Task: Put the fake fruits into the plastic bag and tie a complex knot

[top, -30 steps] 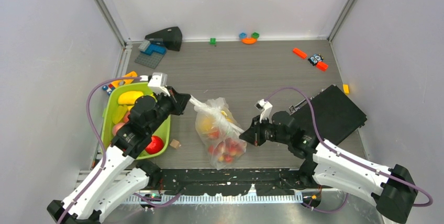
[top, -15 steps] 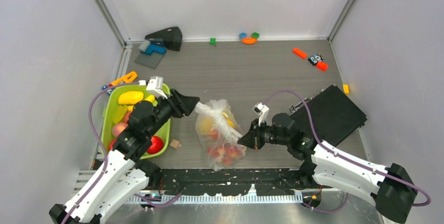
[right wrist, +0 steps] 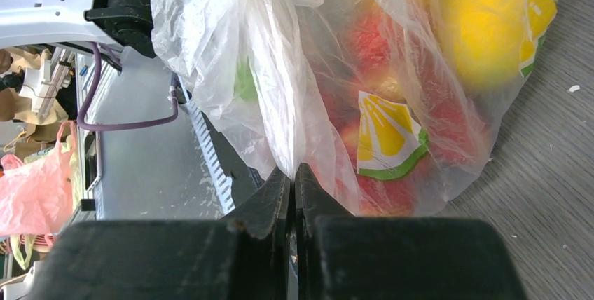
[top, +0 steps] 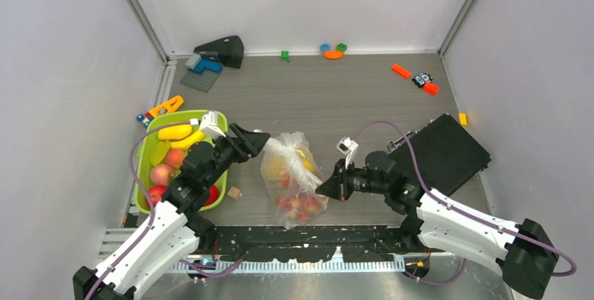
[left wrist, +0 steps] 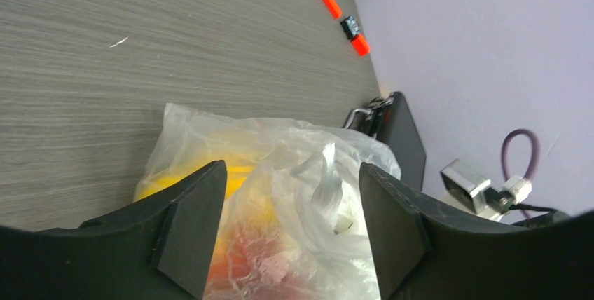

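The plastic bag (top: 291,174) lies at the table's near middle, with red and yellow fake fruits (top: 300,202) showing through it. More fake fruits (top: 174,132) lie in the lime-green tray (top: 139,174). My left gripper (top: 260,140) stands open at the bag's upper left. In the left wrist view the loose end of the released handle stands between the left gripper's (left wrist: 291,188) open jaws, above the bag (left wrist: 210,132). My right gripper (top: 323,189) is shut on a thin fold of the bag. The right wrist view shows the right gripper (right wrist: 294,170) pinching it at the bag's right side (right wrist: 420,104).
A black case (top: 441,153) lies behind the right arm. A small brown block (top: 234,193) sits between tray and bag. Toy bricks (top: 333,51) and orange pieces (top: 413,76) lie along the back, with a black wedge (top: 223,49) at the back left.
My left gripper has opened and let go of the stretched handle strand, which has slackened. The right gripper stays shut on the plastic and has shifted slightly left.
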Controlling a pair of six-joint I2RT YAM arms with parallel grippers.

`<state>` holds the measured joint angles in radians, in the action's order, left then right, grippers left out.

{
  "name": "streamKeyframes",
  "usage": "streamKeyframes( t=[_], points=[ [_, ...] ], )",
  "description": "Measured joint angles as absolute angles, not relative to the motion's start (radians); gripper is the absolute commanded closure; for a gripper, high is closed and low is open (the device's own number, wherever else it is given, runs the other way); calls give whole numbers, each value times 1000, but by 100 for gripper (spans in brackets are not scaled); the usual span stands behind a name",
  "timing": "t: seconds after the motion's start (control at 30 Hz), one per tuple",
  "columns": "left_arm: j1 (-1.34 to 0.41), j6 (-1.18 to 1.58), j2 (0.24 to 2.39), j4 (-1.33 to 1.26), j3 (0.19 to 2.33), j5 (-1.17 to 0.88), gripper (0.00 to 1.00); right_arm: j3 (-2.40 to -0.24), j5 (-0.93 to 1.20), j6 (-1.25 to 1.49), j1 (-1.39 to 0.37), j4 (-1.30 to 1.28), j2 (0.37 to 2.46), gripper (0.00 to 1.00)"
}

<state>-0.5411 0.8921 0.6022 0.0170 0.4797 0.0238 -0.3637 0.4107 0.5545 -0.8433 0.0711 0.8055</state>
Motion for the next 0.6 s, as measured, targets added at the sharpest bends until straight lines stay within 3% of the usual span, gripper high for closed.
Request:
streamKeyframes(
  t=[0.27,0.6],
  points=[
    [-541,960,670,-93,476,22,42,-361,419,554,-843,83,807,95],
    [-541,965,693,-117,476,21,89,-361,421,554,-843,90,820,95]
  ],
)
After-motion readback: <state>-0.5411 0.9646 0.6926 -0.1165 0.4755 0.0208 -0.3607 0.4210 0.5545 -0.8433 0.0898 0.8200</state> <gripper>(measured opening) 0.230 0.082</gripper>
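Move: The free plastic tip of the bag stands right in front of the open left fingers, about 1 cm ahead, 2 cm to the right and 1 cm lower. The fruit-filled bag body is roughly 8 cm right, 11 cm back and 14 cm below; the wooden block some 11 cm left, 18 cm back and 20 cm below. From the right hand, already shut on the bag's other gathered end, that tip lies about 12 cm ahead, 13 cm left and 6 cm higher. The left fingers close on the free tip of the bag, beginning to pinch it, after the hand eases about 2 cm forward and to its right, rising slightly with a roll of some 5 degrees that lowers its left side. The shutting starts from wide open and comes mostly late, once the hand has all but stopped. The right hand stays in place and keeps its grip on the other gathered end. ##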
